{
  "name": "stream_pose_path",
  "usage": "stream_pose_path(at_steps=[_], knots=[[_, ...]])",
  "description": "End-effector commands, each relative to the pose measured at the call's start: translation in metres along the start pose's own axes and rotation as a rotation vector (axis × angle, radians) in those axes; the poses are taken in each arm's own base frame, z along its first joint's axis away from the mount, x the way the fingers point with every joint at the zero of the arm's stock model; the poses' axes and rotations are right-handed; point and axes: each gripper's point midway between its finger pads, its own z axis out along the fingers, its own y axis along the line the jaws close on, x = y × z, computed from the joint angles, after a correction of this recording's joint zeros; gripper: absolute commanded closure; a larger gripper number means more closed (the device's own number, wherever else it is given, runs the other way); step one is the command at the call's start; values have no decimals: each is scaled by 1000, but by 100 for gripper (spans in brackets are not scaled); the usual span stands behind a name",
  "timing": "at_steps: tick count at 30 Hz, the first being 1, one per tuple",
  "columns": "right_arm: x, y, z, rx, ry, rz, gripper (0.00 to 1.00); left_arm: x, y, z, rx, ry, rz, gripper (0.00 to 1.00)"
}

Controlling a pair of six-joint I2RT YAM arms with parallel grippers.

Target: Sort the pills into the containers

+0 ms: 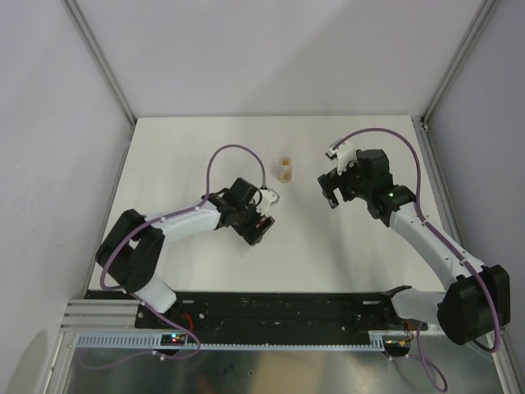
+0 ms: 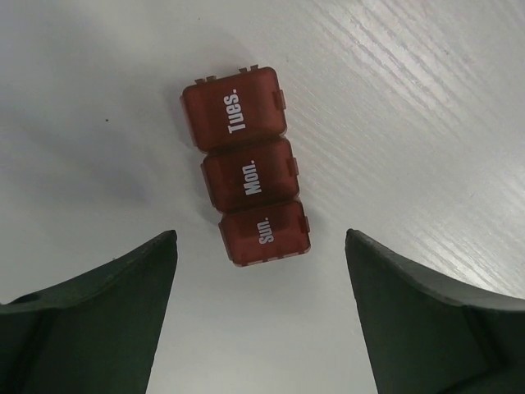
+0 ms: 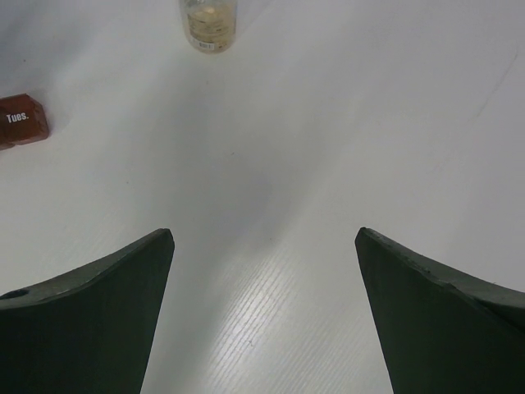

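Observation:
The containers [image 2: 248, 177] are one dark red strip of three lidded compartments marked Sun., Mon. and Tues., lying flat on the white table with all lids down. My left gripper [image 2: 258, 234] is open just short of it, and the Sun. end sits level with the fingertips without touching them. The pills [image 3: 208, 23] show as a yellowish mass inside a small clear vial [image 1: 285, 170] standing upright mid-table. My right gripper [image 3: 264, 232] is open and holds nothing, hovering to the right of the vial. Only the Tues. end of the containers [image 3: 21, 120] shows at that view's left edge.
From above, the left gripper [image 1: 265, 215] covers most of the strip, and the right gripper [image 1: 327, 190] points toward the vial. Grey walls with metal posts enclose the white table [image 1: 180, 148] at the back and both sides.

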Motion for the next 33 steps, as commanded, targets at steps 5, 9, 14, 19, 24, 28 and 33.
stream_pose_path(at_steps=[5,9,14,19,24,28,33], knots=[[-26,-10,-16,28,-67,-6,0,-16,5,4,-79,-13,22,21],[-25,-10,-18,25,-67,-4,0,-17,4,7,-81,-4,29,27],[-25,-10,-21,27,-68,-4,0,-17,3,11,-82,5,31,33],[-26,-11,-23,27,-74,-2,0,-14,1,13,-88,21,33,35],[-27,-10,-24,21,-76,-3,0,-11,-2,15,-80,36,31,39],[-27,-9,-24,14,-78,-1,0,-11,-5,16,-62,38,35,47],[-31,-6,-28,-2,-94,-7,0,-12,-10,11,-31,22,71,69]])
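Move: The middle of the brown pill case lies about 2 cm ahead of the left hand, 2 cm to its right and 2 cm below; its Sun. compartment is nearly under the open fingers, about 1 cm to the right and 2 cm down. The pill bottle stands roughly 17 cm ahead and 10 cm to the right, about level in height. From the right hand the case lies about 17 cm left, 3 cm back and 16 cm below. Lower the left gripper the last 2 cm or so, almost straight down, over the Sun. end of the pill case, rolling the wrist only slightly. Close the fingers steadily to about half open as you sink, until the tips come against both sides of the Sun. compartment and pinch it. ##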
